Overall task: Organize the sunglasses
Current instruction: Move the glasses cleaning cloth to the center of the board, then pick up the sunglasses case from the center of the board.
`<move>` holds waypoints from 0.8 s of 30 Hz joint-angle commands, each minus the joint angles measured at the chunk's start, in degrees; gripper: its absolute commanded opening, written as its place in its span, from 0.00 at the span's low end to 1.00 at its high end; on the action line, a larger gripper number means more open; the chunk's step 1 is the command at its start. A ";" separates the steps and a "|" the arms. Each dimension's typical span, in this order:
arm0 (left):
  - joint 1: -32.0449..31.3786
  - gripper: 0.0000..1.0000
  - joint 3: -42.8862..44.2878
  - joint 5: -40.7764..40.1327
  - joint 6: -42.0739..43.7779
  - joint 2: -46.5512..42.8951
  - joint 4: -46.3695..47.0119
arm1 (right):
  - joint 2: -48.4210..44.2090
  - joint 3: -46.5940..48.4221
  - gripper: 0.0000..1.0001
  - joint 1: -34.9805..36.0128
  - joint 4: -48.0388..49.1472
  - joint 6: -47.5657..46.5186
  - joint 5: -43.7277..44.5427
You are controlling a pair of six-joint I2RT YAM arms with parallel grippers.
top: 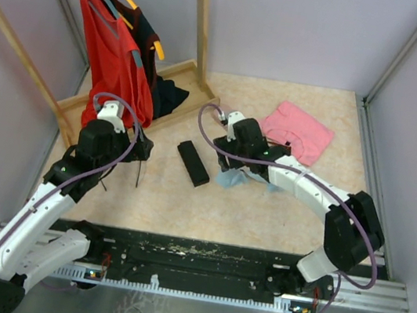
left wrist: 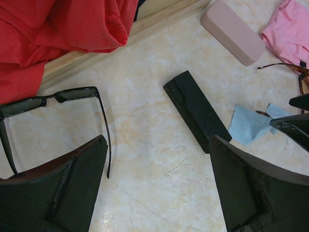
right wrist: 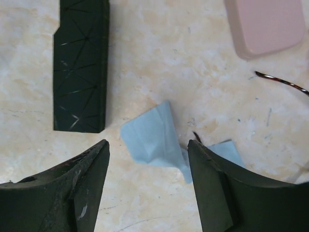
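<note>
The black-framed sunglasses (left wrist: 58,96) lie unfolded on the floor by the red garment, just left of my left gripper (left wrist: 157,140). That gripper is open over bare floor. Of the reddish-brown sunglasses (right wrist: 282,82) only a thin temple shows, right of my right gripper (right wrist: 148,142); the left wrist view has them (left wrist: 289,67) at its right edge. My right gripper hangs open over a crumpled light-blue cloth (right wrist: 154,137) with nothing between its fingers. The black case (right wrist: 79,63) lies shut to its upper left and the pink case (right wrist: 270,24) to its upper right.
A wooden clothes rack (top: 202,20) with a red garment (top: 113,54) on a hanger stands at the back left; its base rail (left wrist: 145,26) runs close to the black sunglasses. A pink cloth (top: 300,131) lies at the back right. Grey walls enclose the floor.
</note>
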 commanded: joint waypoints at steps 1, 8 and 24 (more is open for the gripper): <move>0.50 0.92 -0.22 0.13 0.27 -0.78 1.44 | 2.47 3.39 0.67 3.48 1.55 0.21 -3.29; 0.73 0.92 -0.21 0.83 0.25 -0.36 1.55 | 6.27 2.21 0.71 7.05 6.31 6.40 -3.31; 1.67 0.92 -0.35 1.51 0.15 -0.52 1.79 | 19.31 12.20 0.88 8.30 5.93 4.21 -5.52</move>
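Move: The black glasses case, next in line for the empty right hand, lies about 10 cm to its left, roughly 1 cm farther out and some 8 cm below. The cleaning cloth lies loose almost under that hand, about 3 cm back, 3 cm to its right and 9 cm lower; the pink case is some 15 cm straight ahead, 8 cm down. From the idle left hand, the black case is about 5 cm ahead, 12 cm right and 18 cm below. The black case is approached by the right hand, which leaves the cloth and swings about 8 cm left, easing 2–3 cm back towards the base, then sinks about 7 cm over the case's near-right end. The already parted fingers spread wider to take that end between them, while the wrist tips some 10 degrees steeper downward and turns slightly counter-clockwise. ##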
